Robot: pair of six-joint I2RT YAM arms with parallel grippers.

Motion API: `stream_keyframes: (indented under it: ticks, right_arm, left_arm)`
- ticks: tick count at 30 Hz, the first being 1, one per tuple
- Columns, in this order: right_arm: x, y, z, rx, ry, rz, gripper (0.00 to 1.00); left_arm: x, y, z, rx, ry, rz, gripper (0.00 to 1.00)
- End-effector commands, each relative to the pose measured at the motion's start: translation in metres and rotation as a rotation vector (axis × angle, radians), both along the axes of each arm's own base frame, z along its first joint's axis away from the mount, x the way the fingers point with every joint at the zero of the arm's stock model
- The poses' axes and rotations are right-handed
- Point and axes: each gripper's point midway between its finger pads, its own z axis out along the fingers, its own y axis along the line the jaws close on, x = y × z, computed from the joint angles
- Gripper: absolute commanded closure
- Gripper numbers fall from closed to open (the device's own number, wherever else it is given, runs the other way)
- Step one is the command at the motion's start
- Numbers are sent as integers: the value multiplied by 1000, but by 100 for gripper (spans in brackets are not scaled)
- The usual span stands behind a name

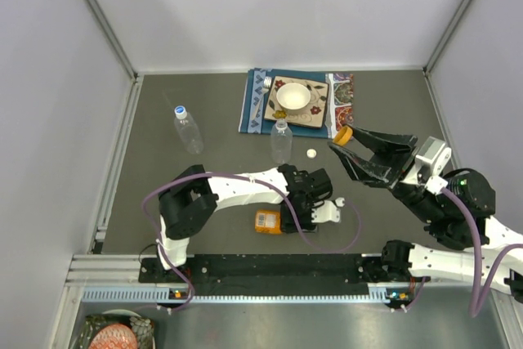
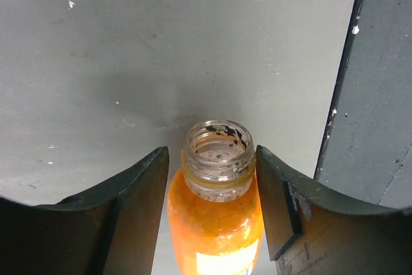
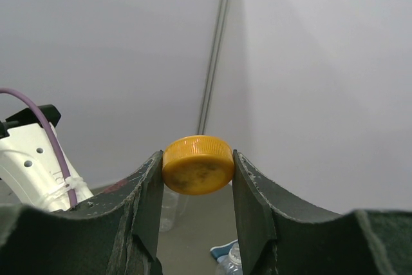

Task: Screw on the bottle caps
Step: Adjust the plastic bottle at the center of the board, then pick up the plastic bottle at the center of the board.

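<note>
My left gripper (image 1: 279,220) (image 2: 211,154) is opening around the squat orange bottle (image 1: 264,222) (image 2: 215,214), low near the table's front middle. The bottle's open threaded neck (image 2: 217,152) points toward the wrist camera. My right gripper (image 1: 341,141) (image 3: 197,160) is shut on the orange cap (image 1: 344,134) (image 3: 197,164), held in the air to the right of the bottle and farther back. A clear bottle (image 1: 281,141) without a cap stands mid-table, with a loose white cap (image 1: 311,153) on the table beside it. Another clear bottle (image 1: 187,129) with a blue-and-white cap stands at the left.
A blue placemat (image 1: 255,112) at the back holds a patterned plate (image 1: 320,110), a white bowl (image 1: 292,97) and a fork (image 1: 264,91). Grey walls enclose the table on three sides. A metal rail (image 1: 245,271) runs along the near edge.
</note>
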Motion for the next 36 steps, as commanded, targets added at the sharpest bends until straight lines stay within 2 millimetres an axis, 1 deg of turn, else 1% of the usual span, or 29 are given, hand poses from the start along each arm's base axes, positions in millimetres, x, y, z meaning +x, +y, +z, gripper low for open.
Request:
stream_keyframes:
  ticks: [1, 5, 6, 9, 10, 11, 13, 14, 16, 17, 18, 19, 20, 21, 22, 24, 25, 27, 31, 34, 36]
  right_arm:
    - [-4, -10, 21, 62, 8, 10, 65]
    - [-4, -10, 21, 64, 18, 13, 64]
    - [-4, -10, 22, 67, 19, 14, 64]
    - [-3, -9, 20, 62, 23, 12, 64]
    - [-3, -8, 20, 59, 25, 12, 65]
    - [-3, -8, 19, 57, 27, 11, 64]
    - [-2, -7, 19, 56, 31, 11, 64]
    - [-2, -7, 19, 56, 31, 12, 64]
    - [-2, -6, 18, 52, 33, 11, 64]
    - [-2, -6, 18, 51, 35, 11, 64]
    - [-2, -6, 18, 50, 35, 12, 64]
    - [-2, -6, 18, 49, 36, 13, 64]
    - [-2, -6, 18, 50, 38, 12, 64]
    - [-2, -5, 18, 48, 37, 15, 64]
    - [-2, -5, 18, 49, 36, 16, 64]
    - [-1, -4, 17, 48, 37, 15, 64]
    - [-1, -2, 16, 44, 37, 14, 64]
    - [-1, -1, 16, 41, 38, 15, 64]
    - [0, 0, 16, 41, 40, 15, 64]
    - [0, 2, 15, 37, 43, 15, 63]
    - [0, 3, 15, 37, 45, 18, 63]
  left_arm:
    - [1, -16, 22, -104, -21, 11, 38]
    - [4, -18, 34, -132, -46, 18, 34]
    - [4, -19, 41, -147, -51, 21, 33]
    - [3, -18, 54, -174, -55, 28, 23]
    - [3, -19, 59, -181, -60, 32, 15]
    - [3, -19, 63, -186, -63, 34, 13]
    - [3, -16, 77, -209, -73, 42, 2]
    - [2, -15, 87, -229, -82, 42, 2]
    - [0, -6, 96, -220, -83, 56, 2]
    - [-1, -1, 104, -233, -86, 62, 2]
    - [-3, 4, 105, -232, -88, 63, 2]
    - [-8, 14, 97, -210, -80, 63, 2]
    - [-8, 20, 100, -219, -94, 69, 2]
    - [-11, 32, 87, -185, -93, 74, 2]
    - [-7, 37, 82, -172, -119, 84, 2]
    - [-7, 46, 72, -146, -127, 101, 2]
    - [-6, 51, 63, -129, -132, 110, 2]
    - [-7, 55, 54, -120, -134, 112, 2]
    - [-6, 51, 48, -124, -132, 112, 2]
    - [-5, 48, 40, -122, -128, 111, 2]
    - [-1, 46, 33, -119, -142, 114, 2]
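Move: The orange bottle lies on its side, neck to the right and already loosely between the left fingertips; its middle is about 5 cm to the left hand's left, level fore and aft, and some 1 cm lower. The table's near edge runs 9 cm straight back. An upright clear bottle stands about 20 cm ahead and 3 cm left, the white cap 21 cm ahead and 5 cm right. From the right hand, the orange bottle lies roughly 13 cm left and 45 cm below. Straight up off the neck goes the left hand, about 9 cm, its fingers spreading from part open to fully wide and the wrist tilting some 10 degrees. It then swings about 7 cm left along the orange bottle towards the base and sinks roughly 5 cm, the tilt mostly easing back, until the open, downward-pointing fingers hang either side of the body, not closed on it. ##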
